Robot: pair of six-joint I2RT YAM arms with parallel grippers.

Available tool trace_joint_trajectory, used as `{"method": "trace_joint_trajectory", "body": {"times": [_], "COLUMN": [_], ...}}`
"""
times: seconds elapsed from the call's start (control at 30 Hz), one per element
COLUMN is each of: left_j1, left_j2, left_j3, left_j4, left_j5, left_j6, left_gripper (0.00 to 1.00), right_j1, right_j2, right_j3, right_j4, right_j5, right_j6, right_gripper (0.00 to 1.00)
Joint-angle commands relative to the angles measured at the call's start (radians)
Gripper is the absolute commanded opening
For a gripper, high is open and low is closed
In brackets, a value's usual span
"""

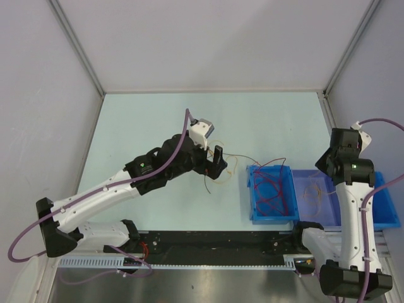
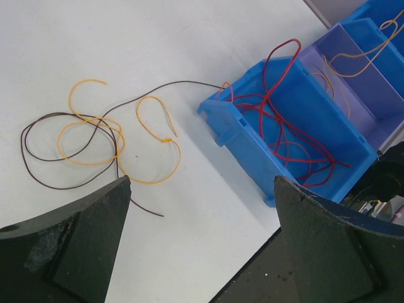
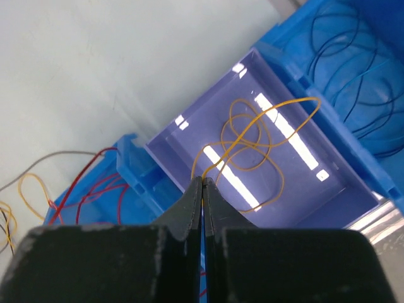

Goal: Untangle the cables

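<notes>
Loose cables lie on the white table: orange loops (image 2: 95,140) tangled with a dark brown wire (image 2: 60,151), seen from above as a small knot (image 1: 218,175). My left gripper (image 2: 202,183) hovers over the table just beside them, open, with nothing between its fingers (image 2: 76,252). Red cables (image 2: 290,126) fill the near blue bin (image 1: 255,211). My right gripper (image 3: 203,181) hangs over the purple bin (image 3: 189,136), shut on an orange cable (image 3: 252,136) whose loops trail down into that bin.
A third bin, blue (image 3: 385,170), to the right of the purple one holds dark thin cables (image 3: 353,63). One red loop (image 2: 284,47) rises above the near bin's rim. The bins stand in a row at the table's near right; grey walls enclose the table.
</notes>
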Motion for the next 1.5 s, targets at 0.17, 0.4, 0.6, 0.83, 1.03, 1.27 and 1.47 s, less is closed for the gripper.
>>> {"method": "trace_joint_trajectory", "body": {"times": [0.17, 0.4, 0.6, 0.83, 1.03, 1.27, 1.47], "left_j1": [0.007, 0.009, 0.009, 0.009, 0.009, 0.012, 0.025], "left_j2": [-0.018, -0.021, -0.009, 0.035, 0.065, 0.089, 0.108], "left_j3": [-0.007, -0.003, 0.019, 0.056, 0.074, 0.063, 0.044], "left_j4": [0.033, 0.021, -0.019, -0.057, -0.076, -0.077, -0.071], "left_j5": [0.019, 0.031, 0.021, -0.013, -0.025, -0.088, -0.113], "left_j6": [0.006, -0.003, -0.004, -0.029, -0.043, -0.055, -0.069], "left_gripper": [1.00, 1.00, 1.00, 1.00, 1.00, 1.00, 1.00], "right_j1": [-0.015, -0.021, -0.109, -0.159, -0.166, -0.164, -0.164], "right_j2": [-0.054, -0.034, 0.043, 0.146, 0.069, 0.008, -0.003], "right_j3": [-0.038, -0.133, -0.211, -0.309, -0.314, -0.256, -0.188], "right_j4": [-0.017, -0.055, -0.080, 0.032, 0.104, 0.146, 0.115], "right_j5": [-0.027, 0.008, 0.067, -0.053, -0.088, -0.249, -0.271], "right_j6": [0.121, 0.310, 0.416, 0.370, 0.313, 0.197, 0.161], "right_gripper": [0.00, 0.00, 0.00, 0.00, 0.00, 0.10, 0.57]}}
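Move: The lilac bin, where the right hand will drop the orange cable it still pinches, lies with its middle about 1 cm ahead, 6 cm right and 19 cm below that hand. The blue bin of red cables is some 12 cm left and 2 cm ahead of this hand, the blue-cable bin about 24 cm right, level with it. From the left hand, the black-and-yellow tangle lies roughly 22 cm ahead, 1 cm right, 27 cm down. Still pinching the orange cable, the right hand lowers it about 13 cm into the lilac bin, drawing back some 4 cm and swinging its fingers clockwise. It then rises about 5 cm and comes forward 4 cm, turning partly back as the fingers open halfway and let the cable go. The open left hand sinks some 3.5 cm towards the tangle, easing slightly forward. ##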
